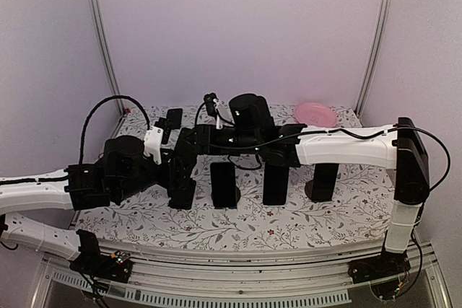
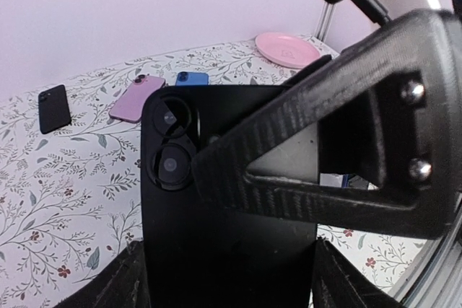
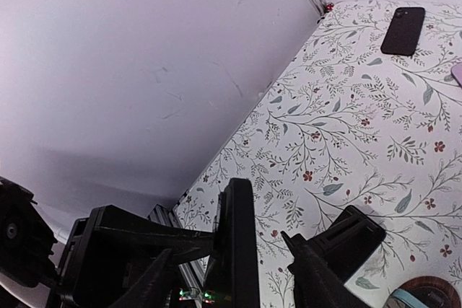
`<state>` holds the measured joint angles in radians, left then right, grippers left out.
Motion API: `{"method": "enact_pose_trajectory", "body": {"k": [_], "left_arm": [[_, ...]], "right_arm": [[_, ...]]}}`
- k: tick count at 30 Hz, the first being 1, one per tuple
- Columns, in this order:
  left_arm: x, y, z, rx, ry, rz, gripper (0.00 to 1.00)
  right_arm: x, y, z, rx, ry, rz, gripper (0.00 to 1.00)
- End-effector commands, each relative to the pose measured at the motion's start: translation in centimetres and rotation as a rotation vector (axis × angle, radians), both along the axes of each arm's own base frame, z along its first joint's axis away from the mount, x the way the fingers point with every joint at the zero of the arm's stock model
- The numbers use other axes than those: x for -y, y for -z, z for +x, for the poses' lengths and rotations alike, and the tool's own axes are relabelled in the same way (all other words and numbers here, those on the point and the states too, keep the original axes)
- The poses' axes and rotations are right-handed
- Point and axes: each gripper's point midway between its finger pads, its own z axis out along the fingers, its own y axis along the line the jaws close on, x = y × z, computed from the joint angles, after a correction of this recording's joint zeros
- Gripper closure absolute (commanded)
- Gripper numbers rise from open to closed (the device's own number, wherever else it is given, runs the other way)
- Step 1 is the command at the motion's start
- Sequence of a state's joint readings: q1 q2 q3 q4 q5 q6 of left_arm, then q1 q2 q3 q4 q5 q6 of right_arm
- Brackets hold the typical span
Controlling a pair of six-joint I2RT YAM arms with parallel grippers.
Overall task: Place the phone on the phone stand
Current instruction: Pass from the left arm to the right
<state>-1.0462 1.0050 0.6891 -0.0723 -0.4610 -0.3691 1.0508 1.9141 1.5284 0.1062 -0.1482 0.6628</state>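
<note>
A black phone is held upright, its back and camera lenses toward the left wrist camera. My left gripper is shut on its two long edges. In the top view the arms meet left of centre, with the left gripper and right gripper both at the phone. The right wrist view shows the phone edge-on between the fingers of my right gripper, which stands open with a small gap on each side. Several black upright phone stands stand in a row mid-table.
A spare black phone, a pink phone and a blue phone lie flat at the back of the floral table. A pink plate sits at the back right. A stand with a wooden base is near the right gripper.
</note>
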Motion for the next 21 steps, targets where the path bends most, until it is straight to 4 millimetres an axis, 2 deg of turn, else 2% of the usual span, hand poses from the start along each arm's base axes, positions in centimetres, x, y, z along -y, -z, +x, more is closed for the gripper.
{"method": "enact_pose_trajectory", "body": {"k": [1,5,6,8,10,12,16,21], "left_arm": [[0.9,-3.6,0.0,0.076,0.001,-0.082,0.37],[0.9,-3.4,-0.1,0.077,0.002,-0.080,0.36],[0.8,-3.3,-0.2,0.077,0.001,-0.078,0.35],[0.7,-3.1,-0.2,0.074,-0.003,-0.078,0.27],[0.5,-2.8,-0.3,0.069,-0.010,-0.079,0.13],[0.4,-2.7,-0.4,0.070,-0.012,-0.082,0.05],[0.4,-2.9,-1.5,0.131,-0.002,-0.059,0.03],[1.1,-4.2,-4.4,0.307,0.014,0.004,0.04]], "right_arm": [[0.5,-2.3,-0.5,0.003,-0.017,0.069,0.58],[1.0,-2.7,-0.8,0.010,-0.016,0.076,0.95],[1.0,-2.8,-0.9,0.011,-0.019,0.078,0.97],[1.2,-2.9,-1.1,0.014,-0.026,0.082,0.98],[1.4,-3.1,-1.3,0.018,-0.034,0.087,0.98],[1.7,-3.9,-1.6,0.024,-0.038,0.104,0.98],[2.6,-5.3,-2.2,0.043,-0.026,0.135,0.98],[3.9,-7.6,-2.9,0.071,0.022,0.171,0.98]]}}
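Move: Between the two hands the phone stands upright, still in the left hand's grip. Its middle lies about 1 cm above the left hand point and some 3 cm below the right, otherwise level with both. The empty black stand sits on the table about 3 cm ahead and 3 cm left of either hand, some 14 cm below the left and 17 below the right. The nearest stand with a phone on it is about 2 cm ahead and 7 cm right of the hands, 11 to 14 cm lower. Closing on the upper part of the phone, the right fingers pinch it front to back while the left hand keeps its side grip almost still. Then the left fingers open off the phone's edges and that hand backs away and up, about 2.5 cm each way, its fingers tipping up some 10 degrees. The right hand, gripping, draws about 2.5 cm right and 2 cm back. ##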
